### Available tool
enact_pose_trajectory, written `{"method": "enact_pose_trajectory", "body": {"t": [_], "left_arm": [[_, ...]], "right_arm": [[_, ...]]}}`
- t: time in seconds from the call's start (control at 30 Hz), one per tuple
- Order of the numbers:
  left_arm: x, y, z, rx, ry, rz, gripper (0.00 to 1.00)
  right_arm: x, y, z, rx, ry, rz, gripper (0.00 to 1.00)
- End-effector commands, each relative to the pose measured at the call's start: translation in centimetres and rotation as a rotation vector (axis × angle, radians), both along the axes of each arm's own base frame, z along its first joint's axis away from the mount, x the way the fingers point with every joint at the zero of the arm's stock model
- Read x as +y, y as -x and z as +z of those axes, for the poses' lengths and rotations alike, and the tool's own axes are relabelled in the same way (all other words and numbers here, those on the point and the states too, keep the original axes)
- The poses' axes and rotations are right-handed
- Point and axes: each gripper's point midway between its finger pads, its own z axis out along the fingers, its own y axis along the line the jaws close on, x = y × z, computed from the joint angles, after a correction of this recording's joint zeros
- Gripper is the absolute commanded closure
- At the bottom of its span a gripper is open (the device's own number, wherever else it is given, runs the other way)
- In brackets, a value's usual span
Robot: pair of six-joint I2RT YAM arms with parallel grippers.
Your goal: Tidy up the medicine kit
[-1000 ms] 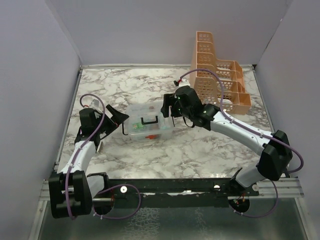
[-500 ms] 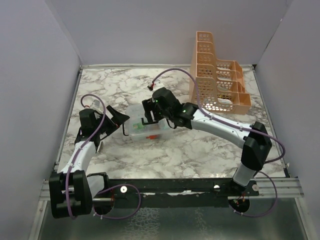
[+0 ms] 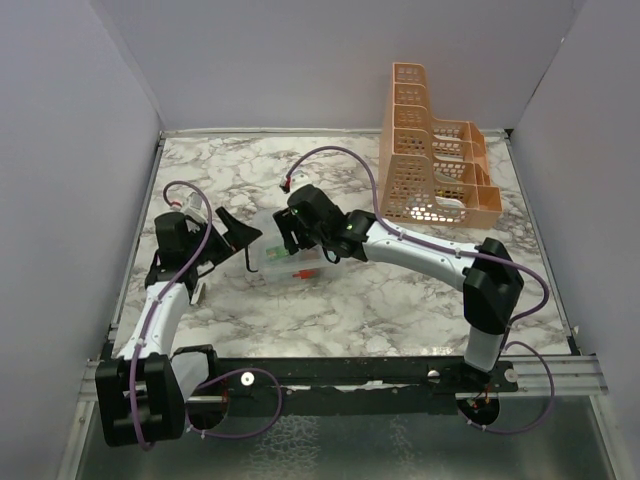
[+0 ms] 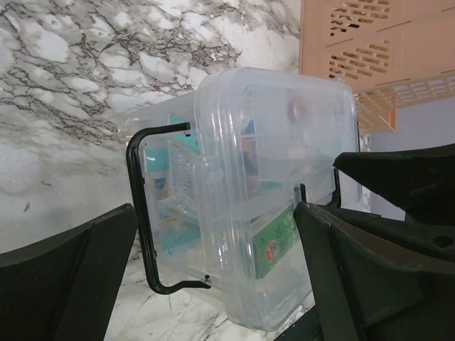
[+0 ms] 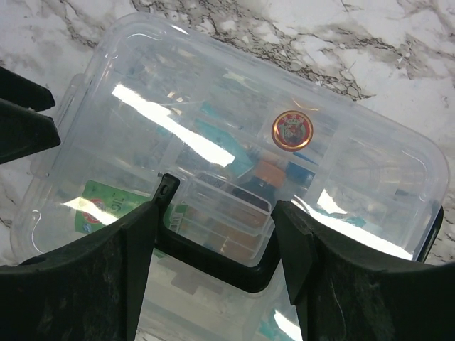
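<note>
The medicine kit, a clear plastic box with its lid on, lies on the marble table left of centre. My right gripper hangs over its lid. In the right wrist view this gripper is open, and the kit's black handle lies between its fingers without being clamped. My left gripper is open at the kit's left end. In the left wrist view its fingers flank the near corner of the kit, where a black side clip swings outward. Small packets and bottles show through the lid.
A tall orange perforated tiered rack stands at the back right of the table, also seen behind the kit from the left wrist. Grey walls close the table in on three sides.
My right arm has swung left from beside the rack to above the kit, bringing its open fingers around the handle. The left arm has barely shifted.
</note>
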Motion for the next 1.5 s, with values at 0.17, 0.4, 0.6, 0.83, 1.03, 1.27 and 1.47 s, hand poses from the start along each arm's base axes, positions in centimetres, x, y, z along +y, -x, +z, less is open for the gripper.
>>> {"method": "enact_pose_trajectory", "body": {"t": [0.17,0.4,0.6,0.83,1.03,1.27,1.47], "left_arm": [[0.0,0.8,-3.5,0.095,0.000,0.001,0.01],[-1.5,1.3,-4.1,0.136,0.112,-0.049,0.05],[-0.7,1.4,-4.7,0.168,0.062,-0.012,0.23],[0.1,1.3,-4.4,0.179,-0.014,-0.009,0.35],[-0.7,1.5,-3.3,0.166,0.019,-0.063,0.48],[0.2,1.6,-3.5,0.177,-0.046,-0.040,0.56],[0.7,1.8,-3.4,0.182,-0.091,-0.038,0.58]], "right_arm": [[-0.4,0.3,-3.2,0.066,0.063,-0.024,0.34],[-0.1,0.6,-3.7,0.083,0.063,-0.007,0.34],[-0.1,0.7,-3.7,0.089,0.058,-0.008,0.35],[-0.2,0.6,-3.7,0.085,0.055,-0.025,0.35],[-0.5,0.5,-3.8,0.083,0.063,-0.041,0.36],[-0.5,0.6,-4.0,0.092,0.062,-0.045,0.36],[-0.6,0.5,-4.1,0.092,0.064,-0.051,0.36]]}}
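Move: The box's left latch, hanging low off the box's end, is some 4 cm below the left hand, 2 cm to its right and 1 cm back. The lid handle is about 10 cm to that hand's right, level fore and aft and 3 cm below; the green card inside the box is roughly 5 cm right, 3 cm back and 5 cm lower. From the right hand, the handle is just 1 cm below, between its fingers, and the latch some 8 cm left, 2 cm back and 3 cm below. With its fingers wide open, the left hand first sinks about 3.5 cm beside the box's left end, easing slightly to the right and tipping down by some 5 degrees, until its lower finger can get under the left latch. It then closes to under half open while rising about 2 cm, the lower finger meeting the latch bar and pushing it up towards the lid's rim, while the right hand stays in place with its fingers still astride the lid handle, steadying the lid. ##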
